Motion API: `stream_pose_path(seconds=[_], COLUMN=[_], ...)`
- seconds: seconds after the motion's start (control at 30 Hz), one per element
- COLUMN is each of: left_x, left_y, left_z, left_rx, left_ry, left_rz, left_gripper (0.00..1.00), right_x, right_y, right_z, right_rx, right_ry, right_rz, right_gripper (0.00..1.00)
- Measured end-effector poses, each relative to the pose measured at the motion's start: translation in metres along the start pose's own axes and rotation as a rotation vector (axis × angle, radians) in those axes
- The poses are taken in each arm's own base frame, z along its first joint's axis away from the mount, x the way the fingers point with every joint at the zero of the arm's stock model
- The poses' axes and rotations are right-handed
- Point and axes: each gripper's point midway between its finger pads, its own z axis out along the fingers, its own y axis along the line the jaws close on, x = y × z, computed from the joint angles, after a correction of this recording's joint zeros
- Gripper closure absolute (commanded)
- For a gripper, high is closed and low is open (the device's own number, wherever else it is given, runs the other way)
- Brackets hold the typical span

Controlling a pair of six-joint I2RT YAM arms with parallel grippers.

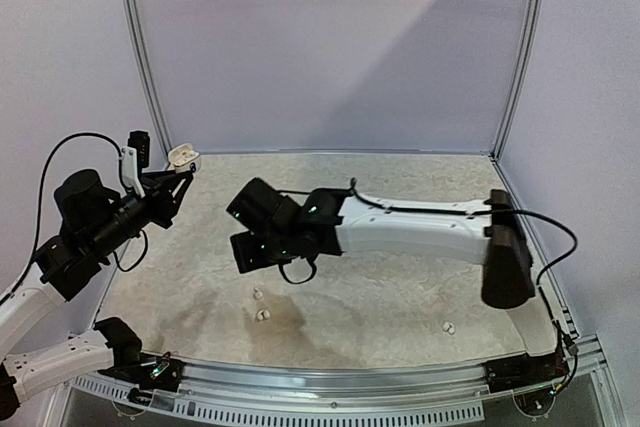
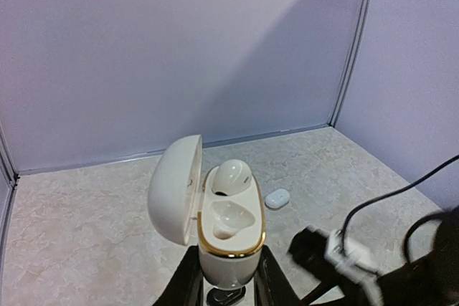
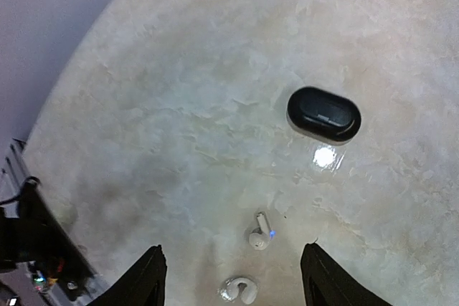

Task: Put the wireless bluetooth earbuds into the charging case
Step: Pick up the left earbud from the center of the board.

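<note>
My left gripper (image 2: 228,254) is shut on the base of a white charging case (image 2: 228,238) with a gold rim, held up above the table's far left (image 1: 183,157). Its lid (image 2: 174,188) stands open to the left. One white earbud (image 2: 232,175) sits in the far socket; the near socket (image 2: 229,218) is empty. My right gripper (image 3: 231,249) hangs open over the table, nothing between its fingers (image 3: 149,274). Below it lie a white stemmed earbud (image 3: 259,235) with a blue light and a curled white earbud (image 3: 240,290). Both show in the top view (image 1: 258,294) (image 1: 264,315).
A shut black case (image 3: 324,114) lies on the table beyond the two buds. A small shut white case (image 2: 277,198) rests further in. Another white bud (image 1: 449,327) lies near the front right. The right arm (image 1: 410,230) spans the table's middle. Walls enclose the back and sides.
</note>
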Motion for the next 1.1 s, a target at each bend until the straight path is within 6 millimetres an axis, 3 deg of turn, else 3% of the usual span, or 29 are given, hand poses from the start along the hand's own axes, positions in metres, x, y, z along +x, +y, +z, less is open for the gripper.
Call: stream_pose_path(seconds=[0.1, 0.23, 0.33, 0.53, 0.73, 1.1], left_x=[0.0, 0.0, 0.0, 0.001, 0.003, 0.004], left_y=[0.0, 0.0, -0.001, -0.002, -0.002, -0.002], left_z=[0.0, 0.0, 0.0, 0.001, 0.002, 0.004], left_rx=[0.001, 0.003, 0.006, 0.017, 0.017, 0.017], left_ry=[0.0, 0.001, 0.001, 0.006, 0.012, 0.014], left_rz=[-0.001, -0.005, -0.008, -0.011, -0.011, -0.011], left_gripper=[1.0, 1.0, 1.0, 1.0, 1.0, 1.0], right_x=[0.043, 0.088, 0.102, 0.107, 0.105, 0.102], right_y=[-0.01, -0.028, -0.034, -0.031, -0.03, -0.034], right_z=[0.046, 0.072, 0.08, 0.09, 0.095, 0.097], right_rx=[0.064, 0.123, 0.136, 0.119, 0.115, 0.131], right_ry=[0.122, 0.241, 0.279, 0.284, 0.27, 0.257], right_rz=[-0.065, -0.119, -0.142, -0.161, -0.187, -0.266], right_gripper=[0.33, 0.33, 0.36, 0.46, 0.68, 0.85])
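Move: The white earbud with the blue light lies on the board almost straight under the right hand, about 15 cm down and some 2 cm back. The black case is some 11 cm farther out than this earbud and about 1 cm left of it; a white earbud pair lies about 5 cm nearer the base than it and roughly 1 cm to its right. From the left hand, this earbud is about 5 cm back, 10 cm to the right and 29 cm below. The single earbud is what the right hand drops onto: a fast descent of about 14 cm with a slight draw back, fingers wide open and tilting some 20 degrees steeper. Down at board level the hand nearly stops, and its fingers close to pinch the earbud's head, stem left pointing out. The left hand keeps the open white case almost still. ##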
